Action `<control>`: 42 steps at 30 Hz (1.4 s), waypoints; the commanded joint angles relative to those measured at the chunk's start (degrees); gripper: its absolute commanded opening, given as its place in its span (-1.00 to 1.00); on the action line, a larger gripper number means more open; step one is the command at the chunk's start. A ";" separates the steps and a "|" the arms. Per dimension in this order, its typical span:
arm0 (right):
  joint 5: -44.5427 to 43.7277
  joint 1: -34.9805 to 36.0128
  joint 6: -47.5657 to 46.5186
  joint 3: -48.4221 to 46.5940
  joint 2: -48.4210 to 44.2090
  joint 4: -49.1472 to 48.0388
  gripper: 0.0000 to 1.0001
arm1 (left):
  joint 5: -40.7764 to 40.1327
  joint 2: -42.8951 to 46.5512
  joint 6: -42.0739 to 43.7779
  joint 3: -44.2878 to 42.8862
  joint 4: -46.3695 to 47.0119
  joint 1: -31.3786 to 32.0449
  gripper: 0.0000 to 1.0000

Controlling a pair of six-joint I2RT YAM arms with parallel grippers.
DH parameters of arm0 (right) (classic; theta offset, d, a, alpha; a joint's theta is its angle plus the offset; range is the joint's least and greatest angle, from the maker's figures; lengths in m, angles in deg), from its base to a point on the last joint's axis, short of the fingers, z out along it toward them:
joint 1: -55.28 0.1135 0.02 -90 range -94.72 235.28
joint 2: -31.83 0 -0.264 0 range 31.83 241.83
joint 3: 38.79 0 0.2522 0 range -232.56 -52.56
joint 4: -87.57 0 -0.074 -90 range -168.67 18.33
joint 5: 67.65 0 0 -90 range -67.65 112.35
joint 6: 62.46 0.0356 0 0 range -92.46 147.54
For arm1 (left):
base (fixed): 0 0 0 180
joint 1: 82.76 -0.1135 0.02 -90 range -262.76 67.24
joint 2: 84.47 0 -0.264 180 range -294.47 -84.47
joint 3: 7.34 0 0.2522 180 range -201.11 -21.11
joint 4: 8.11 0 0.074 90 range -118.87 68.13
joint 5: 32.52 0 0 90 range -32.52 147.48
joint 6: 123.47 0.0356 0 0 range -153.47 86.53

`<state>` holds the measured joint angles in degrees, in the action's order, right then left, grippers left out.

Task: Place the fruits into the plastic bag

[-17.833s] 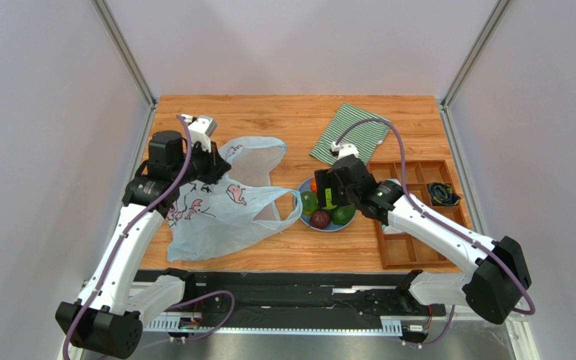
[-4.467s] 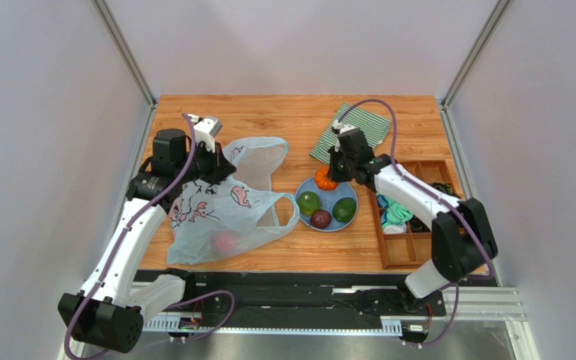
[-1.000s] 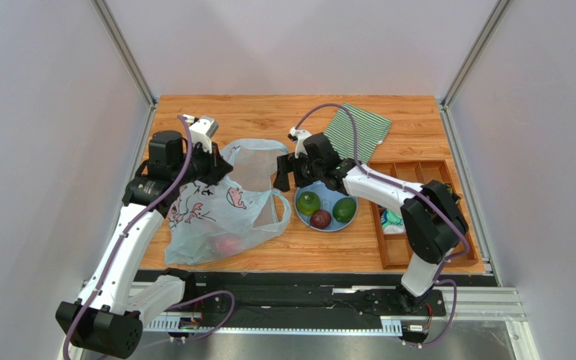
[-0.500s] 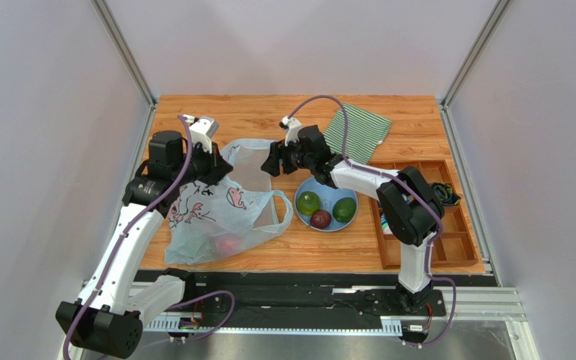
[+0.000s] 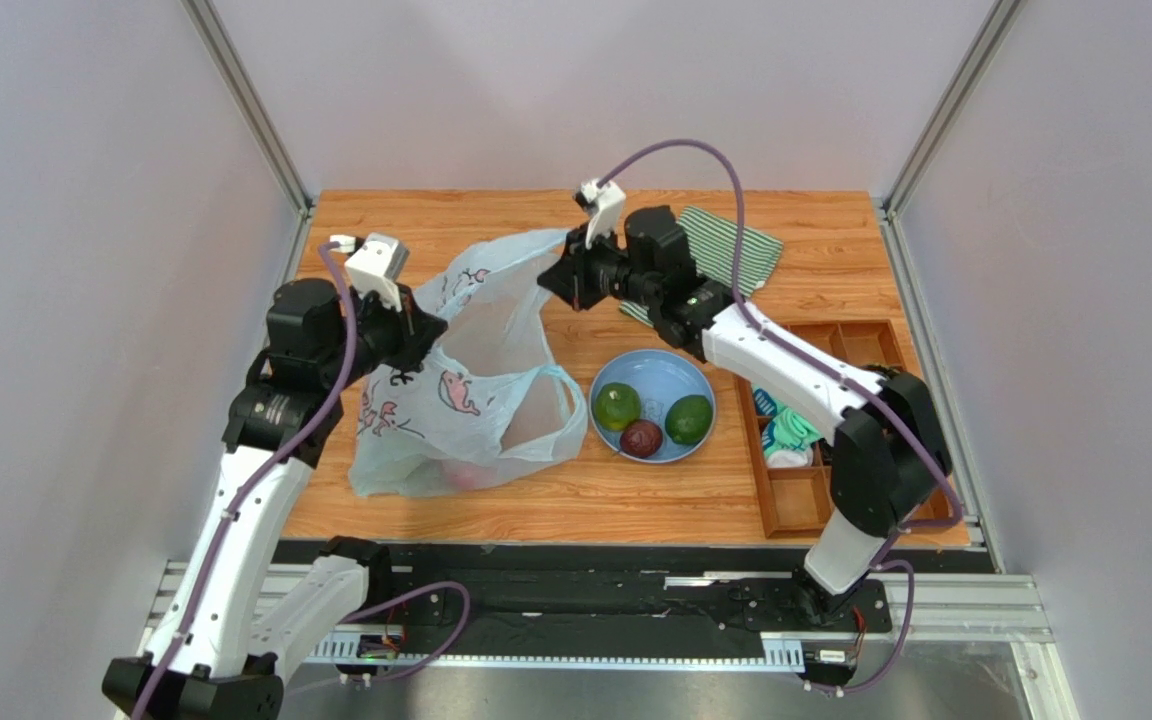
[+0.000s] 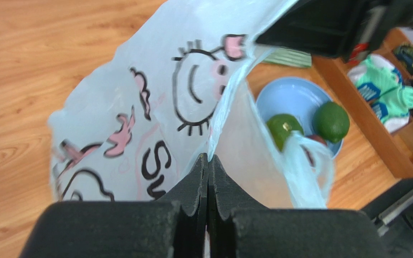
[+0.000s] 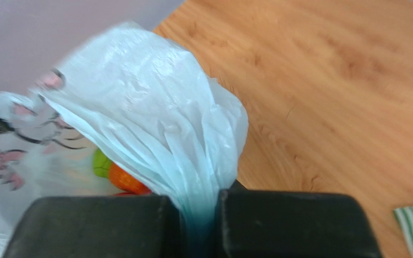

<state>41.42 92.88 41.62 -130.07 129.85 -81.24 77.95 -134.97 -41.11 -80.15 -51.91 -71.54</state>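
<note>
The plastic bag (image 5: 477, 375) hangs stretched between both grippers, its mouth held up off the table. My left gripper (image 5: 420, 333) is shut on the bag's left edge, the film pinched at its tips (image 6: 208, 158). My right gripper (image 5: 560, 278) is shut on a bunched handle (image 7: 199, 201). Inside the bag I see an orange fruit (image 7: 125, 180), a green one (image 7: 102, 163) and a red apple (image 5: 462, 477). On the blue plate (image 5: 657, 372) lie a bright green ball (image 5: 617, 405), a dark green fruit (image 5: 687, 419) and a dark purple one (image 5: 641, 438).
A green striped cloth (image 5: 725, 248) lies at the back, just behind the right wrist. A wooden compartment tray (image 5: 838, 435) with small items stands at the right of the plate. The bag covers the table's left middle.
The right gripper has shut on the bag's handle and lifted it up and back. The left gripper has risen too, so the bag now hangs stretched between them.
</note>
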 commanded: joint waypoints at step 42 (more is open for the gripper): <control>-20.57 -0.15 -3.72 5.50 -24.98 24.80 0.71 | 13.72 -3.11 -9.33 2.45 7.81 -12.54 -1.00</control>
<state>26.18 95.57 35.81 -131.82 106.88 -57.92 90.49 -139.32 -52.19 -76.11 -44.00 -83.67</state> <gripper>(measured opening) 0.852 0.007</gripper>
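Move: The plastic bag, still pinched by both hands and holding some fruit, has its middle about 9 cm back, 8 cm left and 11 cm below the right hand. From the left hand it is level, 5 cm right and 16 cm down. The bowl with the remaining fruits stands 8 cm back, 17 cm right and 21 cm below the right hand; the striped cloth lies 12 cm ahead, 26 cm right of that hand, 23 cm down. The bag's rim is jerked up, some 13 cm by the right hand and 3 cm by the left; both then ease forward and sink. There the right fingers open wide, let go of the rim, and the hand withdraws right and back by about 14 cm, rising slightly. The left keeps its pinch throughout, ending a few centimetres forward and left, rolled about 15 degrees. ##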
